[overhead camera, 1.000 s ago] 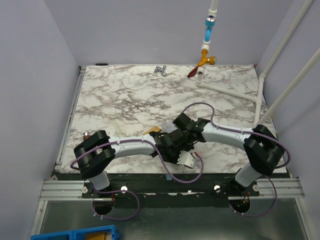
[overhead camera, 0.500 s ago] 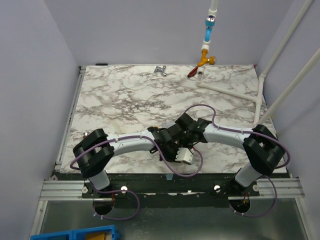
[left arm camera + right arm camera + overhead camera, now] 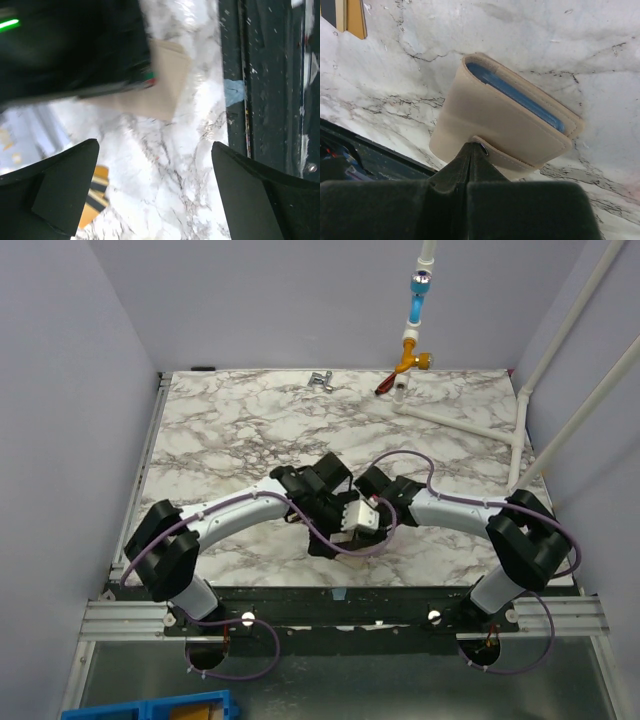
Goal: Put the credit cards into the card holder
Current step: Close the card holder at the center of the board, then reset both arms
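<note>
The tan card holder [image 3: 500, 125] lies on the marble near the table's front edge, and a blue card edge [image 3: 520, 97] shows in its open slot. My right gripper [image 3: 472, 146] is shut, its joined tips resting against the holder's strap by the snap. My left gripper [image 3: 155, 150] is open wide above bare marble with nothing between its fingers. The card holder [image 3: 162, 85] lies just beyond it, partly under the right gripper's dark body. A gold credit card with dark stripes [image 3: 95, 200] lies beside the left finger; the gold card [image 3: 351, 17] also shows at the corner of the right wrist view.
The dark front edge strip [image 3: 270, 100] of the table runs close to the holder. At the back stand white pipes [image 3: 470, 420], a blue and orange valve [image 3: 415, 335] and a small metal fitting [image 3: 320, 380]. Both arms cross at the table's front middle.
My left gripper has opened wide, and its wrist has swung away from the front edge toward the back of the table. The right arm has stayed where it was.
</note>
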{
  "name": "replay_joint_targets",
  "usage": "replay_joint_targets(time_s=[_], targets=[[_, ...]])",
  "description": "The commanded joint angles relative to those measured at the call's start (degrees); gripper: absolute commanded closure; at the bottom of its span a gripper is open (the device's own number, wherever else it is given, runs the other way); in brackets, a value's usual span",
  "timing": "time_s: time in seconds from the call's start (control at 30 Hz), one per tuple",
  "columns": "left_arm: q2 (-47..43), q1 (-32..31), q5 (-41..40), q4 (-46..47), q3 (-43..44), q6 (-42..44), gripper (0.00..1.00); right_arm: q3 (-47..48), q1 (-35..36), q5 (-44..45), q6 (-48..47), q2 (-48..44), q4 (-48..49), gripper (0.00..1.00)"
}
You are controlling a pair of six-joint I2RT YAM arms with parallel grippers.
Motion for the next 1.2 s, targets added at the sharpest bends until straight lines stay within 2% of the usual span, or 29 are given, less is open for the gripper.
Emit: replay_joint_targets(time_s=[0.0, 0.3, 0.5, 0.57, 0.67, 0.8, 0.97, 1.1, 1.17], targets=[[-5.06, 7.94, 6.04, -0.78, 3.34, -5.32, 0.02, -8.18, 2.61, 6.59, -1.7, 7.62, -6.78, 0.99], [-10.24, 18.16, 10.12, -2.23, 2.36, -8.62, 0.02, -8.74, 3.35, 7.44, -0.44, 7.48, -6.05, 0.99], [-13.37, 23.36, 10.48, -2.9, 4.08, -11.21, 0.02, -5.59, 3.34, 9.62, 0.1, 2.06, -8.93, 0.98], [-13.92, 25.36, 10.06, -3.11, 5.44, -12.92, 0.02, -2.54, 3.28, 10.16, -0.48, 0.04, -9.71, 0.92], [-14.61, 27.56, 8.79, -4.21, 7.29, -13.76, 0.02, 2.84, 3.29, 10.69, -2.14, -2.22, -10.36, 0.75], [-16.82, 29.68, 4.98, -2.88, 7.62, -15.37, 0.02, 8.47, 3.27, 10.48, -5.42, -4.67, -9.12, 0.46], [-19.33, 34.25, -0.98, 1.81, 5.3, -21.54, 0.02, 15.32, 3.26, 8.79, -10.07, -5.54, -7.75, 0.15], [-18.39, 39.3, 2.38, -0.49, 5.66, -19.37, 0.01, 21.12, 3.03, 7.63, -13.94, -5.58, -7.49, 0.0], [-17.65, 41.43, 2.97, -1.62, 7.15, -20.14, 0.02, 23.74, 1.77, 8.83, -15.87, -6.08, -7.46, 0.0]])
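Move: Under the right hand's shut fingertips lies the closed card holder, its middle about 1 cm to the left and 1 cm below, level fore and aft. From this hand the silver cards are some 12 cm ahead and 5 cm left, the gold cards about 9 cm ahead and 15 cm left. From the left hand, open above, the holder's middle is roughly 7 cm right, level fore and aft, and 7 cm below. Holding its shut fingertips down on the card holder's snap tab, the right hand keeps pressing for about half a second, then lifts off some 11 cm with a smaller drift forward and left, fingers opening wide and swinging forward about 20 degrees. The left hand, already open, withdraws forward, up and left, about 14 cm each way, turning some 50 degrees counter-clockwise. ##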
